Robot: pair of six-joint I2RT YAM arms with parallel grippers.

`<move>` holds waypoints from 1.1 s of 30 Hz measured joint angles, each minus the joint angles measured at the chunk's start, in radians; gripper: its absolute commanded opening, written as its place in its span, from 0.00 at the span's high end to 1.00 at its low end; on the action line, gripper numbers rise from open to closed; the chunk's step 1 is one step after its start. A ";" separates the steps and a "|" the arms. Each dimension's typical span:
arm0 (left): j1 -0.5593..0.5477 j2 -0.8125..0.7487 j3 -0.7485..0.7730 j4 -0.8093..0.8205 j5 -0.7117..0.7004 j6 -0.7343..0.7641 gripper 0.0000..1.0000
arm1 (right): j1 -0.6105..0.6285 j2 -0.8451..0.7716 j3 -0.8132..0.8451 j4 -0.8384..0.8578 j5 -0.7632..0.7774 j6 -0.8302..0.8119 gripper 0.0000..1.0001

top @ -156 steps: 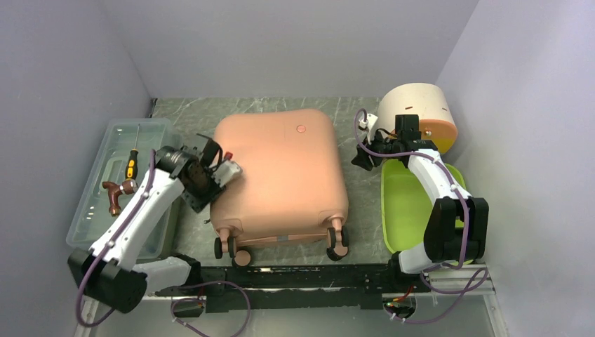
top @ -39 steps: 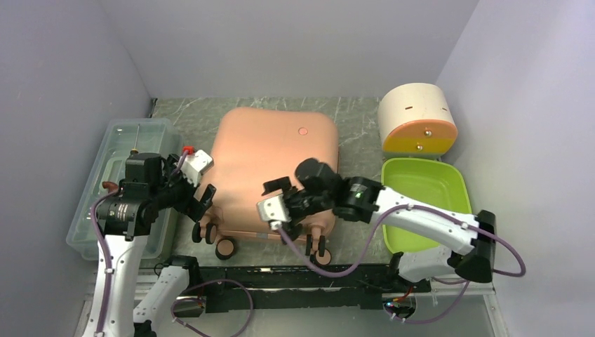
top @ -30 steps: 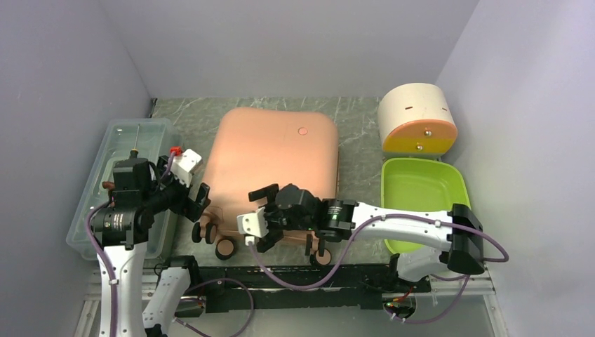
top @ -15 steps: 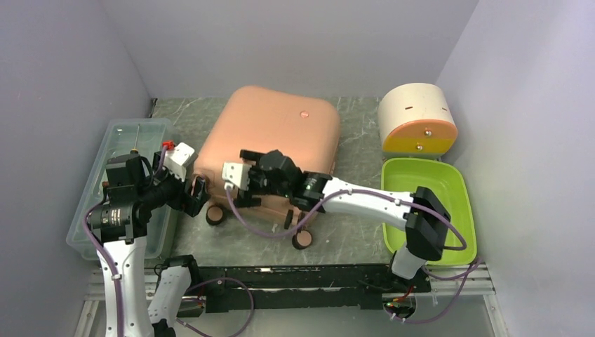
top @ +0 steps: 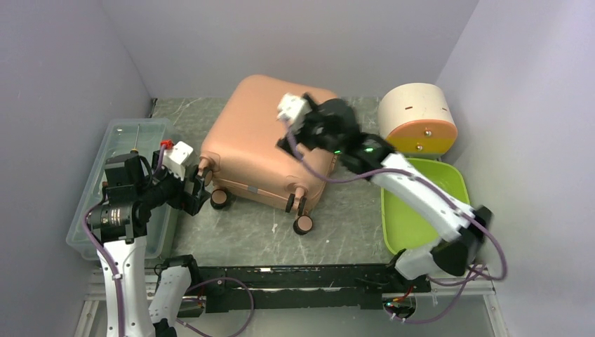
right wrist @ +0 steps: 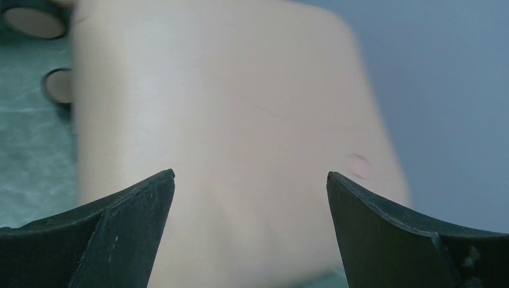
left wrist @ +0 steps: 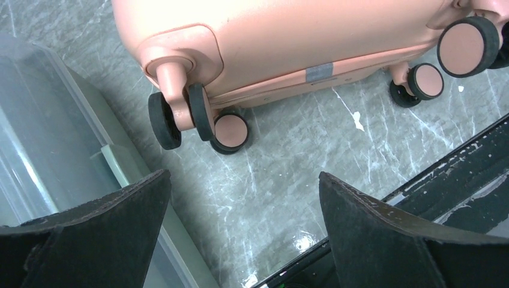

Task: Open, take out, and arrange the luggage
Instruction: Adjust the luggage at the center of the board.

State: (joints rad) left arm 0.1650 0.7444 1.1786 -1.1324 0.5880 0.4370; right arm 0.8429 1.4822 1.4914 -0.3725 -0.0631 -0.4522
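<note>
The luggage (top: 256, 144), a closed salmon-pink hard-shell suitcase, sits mid-table, lying flat with its wheels (top: 303, 225) toward the near side. My right gripper (top: 310, 132) hovers open over its far right top corner. In the right wrist view the pink shell (right wrist: 228, 108) fills the space beyond the open right gripper (right wrist: 250, 174), blurred, with nothing between the fingers. My left gripper (top: 196, 189) stands open beside the left wheels. In the left wrist view the left gripper (left wrist: 243, 174) is over bare table, with the luggage (left wrist: 288, 36) and its wheel pair (left wrist: 180, 117) just ahead.
A clear plastic bin (top: 119, 182) holding a screwdriver (top: 132, 151) lies at the left, its wall (left wrist: 48, 150) close to my left fingers. A lime-green tray (top: 421, 203) and a cream-and-orange drum (top: 417, 119) are at the right. A black rail (top: 281, 274) runs along the near edge.
My right arm swung from the luggage's near wheel end up to its far top. The luggage slid back. The left gripper barely moved.
</note>
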 measured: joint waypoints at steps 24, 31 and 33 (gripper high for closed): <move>-0.134 0.420 -0.020 0.232 -0.326 -0.021 0.36 | -0.713 -0.236 -0.448 0.111 -0.208 0.039 0.00; -0.186 0.507 0.013 0.301 -0.435 -0.093 0.47 | -0.747 -0.149 -0.472 0.177 -0.344 0.035 0.01; -0.188 0.524 0.029 0.303 -0.477 -0.095 0.46 | -0.747 -0.111 -0.472 0.191 -0.393 0.029 0.02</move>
State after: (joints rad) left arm -0.0227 1.2682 1.2076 -0.8299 0.1112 0.3420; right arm 0.0956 1.3716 1.0195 -0.1814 -0.4564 -0.4229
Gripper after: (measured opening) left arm 0.533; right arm 0.996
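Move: The luggage's upper near-left caster is about 12 cm ahead of the left hand, 1 cm left and 8 cm below; its lower caster stands some 15 cm straight under that one. From the left hand, the clear box is 28 cm left, 8 cm ahead and 19 cm below. The luggage's middle lies 5 cm ahead of the right hand, 4 cm left and 18 cm below; the drawer cabinet is 14 cm ahead and 44 cm right. Left hand reaches 13 cm forward, down, closing around the upper caster; right sweeps 24 cm right, then down. ##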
